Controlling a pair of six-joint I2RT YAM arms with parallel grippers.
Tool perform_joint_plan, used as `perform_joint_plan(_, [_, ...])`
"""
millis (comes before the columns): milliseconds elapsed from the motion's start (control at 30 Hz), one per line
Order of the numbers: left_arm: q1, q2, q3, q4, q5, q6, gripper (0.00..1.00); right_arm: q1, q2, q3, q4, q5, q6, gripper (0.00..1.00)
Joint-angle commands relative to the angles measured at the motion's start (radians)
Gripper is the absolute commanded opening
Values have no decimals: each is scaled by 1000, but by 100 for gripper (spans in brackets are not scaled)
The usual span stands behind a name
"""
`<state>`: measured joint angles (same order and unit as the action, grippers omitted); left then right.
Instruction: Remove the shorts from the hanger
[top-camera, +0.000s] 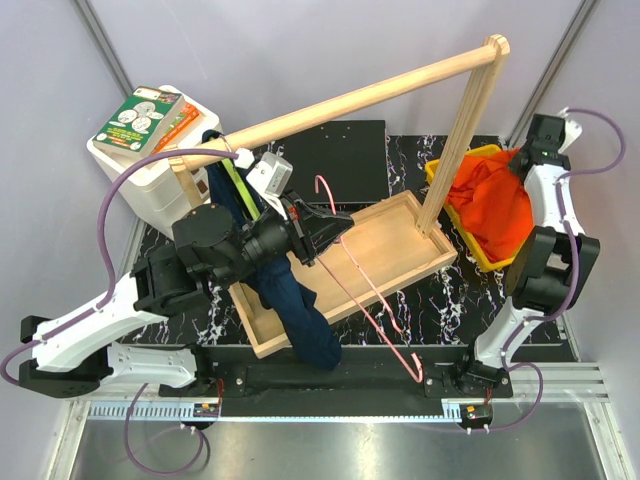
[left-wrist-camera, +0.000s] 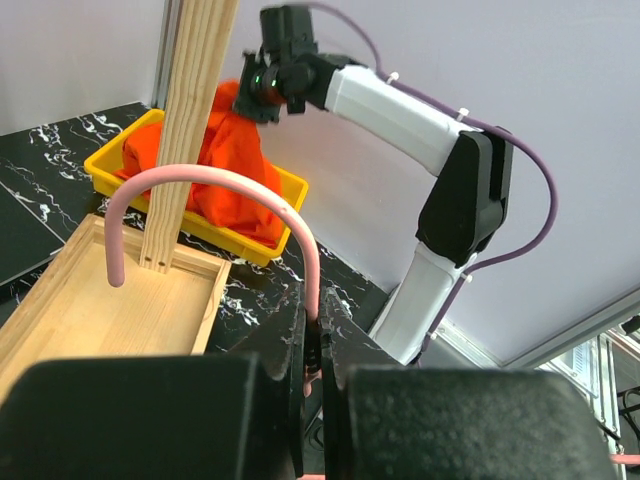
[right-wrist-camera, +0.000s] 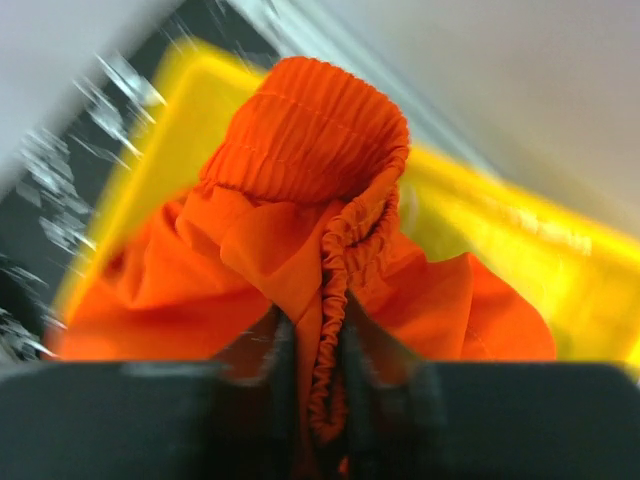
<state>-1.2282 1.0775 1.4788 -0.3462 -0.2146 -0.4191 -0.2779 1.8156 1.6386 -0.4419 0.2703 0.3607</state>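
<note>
The orange shorts (top-camera: 495, 215) lie bunched in a yellow bin (top-camera: 478, 262) at the right. My right gripper (top-camera: 517, 165) is over them. In the right wrist view its jaws (right-wrist-camera: 322, 350) are slightly open around the gathered waistband of the orange shorts (right-wrist-camera: 300, 150). The dark navy shorts (top-camera: 295, 305), with a yellow-green strip (top-camera: 238, 185), hang from near the rod's left end down past the wooden tray's front corner. My left arm hides how they are attached. My left gripper (top-camera: 325, 228) is shut on a bare pink hanger (top-camera: 370, 290). Its hook (left-wrist-camera: 200, 180) curves up ahead of the jaws (left-wrist-camera: 315, 335).
A wooden rack has a slanted rod (top-camera: 380, 92), an upright post (top-camera: 460, 130) and a tray base (top-camera: 390, 240) on the black marbled table. A white box (top-camera: 150, 175) with a green book on top stands at the back left. A black mat (top-camera: 345, 155) lies behind the tray.
</note>
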Motion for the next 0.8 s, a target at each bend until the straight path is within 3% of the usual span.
perform_joint_plan(0, [1, 15, 0, 38, 26, -12, 0, 3, 43, 7, -110, 4, 50, 33])
perform_joint_plan(100, [1, 18, 3, 39, 32, -12, 0, 3, 94, 129, -251, 10, 23, 72])
perform_joint_plan(133, [1, 19, 3, 38, 34, -12, 0, 3, 111, 166, -289, 9, 15, 90])
perform_joint_plan(167, [1, 19, 5, 38, 38, -12, 0, 5, 114, 203, -375, 9, 15, 100])
perform_joint_plan(233, [1, 22, 9, 35, 43, 0, 0, 14, 85, 270, -446, 23, 14, 100])
perform_joint_plan(367, [1, 27, 11, 12, 34, 37, 0, 74, -63, 224, -477, 40, 29, 100])
perform_joint_plan(500, [-1, 18, -9, 1, 4, 68, 0, 155, -287, 28, -503, 56, 67, 100])
perform_joint_plan(600, [-1, 15, -15, 3, -11, 95, 0, 183, -463, -192, -489, -61, 107, 100])
perform_joint_plan(767, [-2, 21, -12, 12, -42, 149, 0, 238, -754, -546, -455, -402, 103, 100])
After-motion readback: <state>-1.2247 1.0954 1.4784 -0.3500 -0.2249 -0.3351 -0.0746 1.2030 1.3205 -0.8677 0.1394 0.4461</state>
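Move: The right hand, still gripping the orange shorts, is over the yellow tray: the tray's middle lies about 4 cm back, 6 cm to its left and 16 cm below. The foot of the wooden rack's right post stands some 30 cm to that hand's left and 11 cm back, 17 cm down; the rack's base tray has its middle roughly 55 cm left and 25 cm back, equally low. From the left hand, the yellow tray lies about 31 cm ahead, 50 cm right and 42 cm below. Down first, about 6 cm, the right hand lowers the orange shorts into the yellow tray while its fingers go from nearly shut to wide open and let go of the cloth, the fingers tipping down some 15 degrees. It then rises and sweeps back and left, roughly 15 cm each way, towards the rack's right post, levelling out again and turning slightly counter-clockwise. The left hand keeps its grip on the pink hanger, almost still. ##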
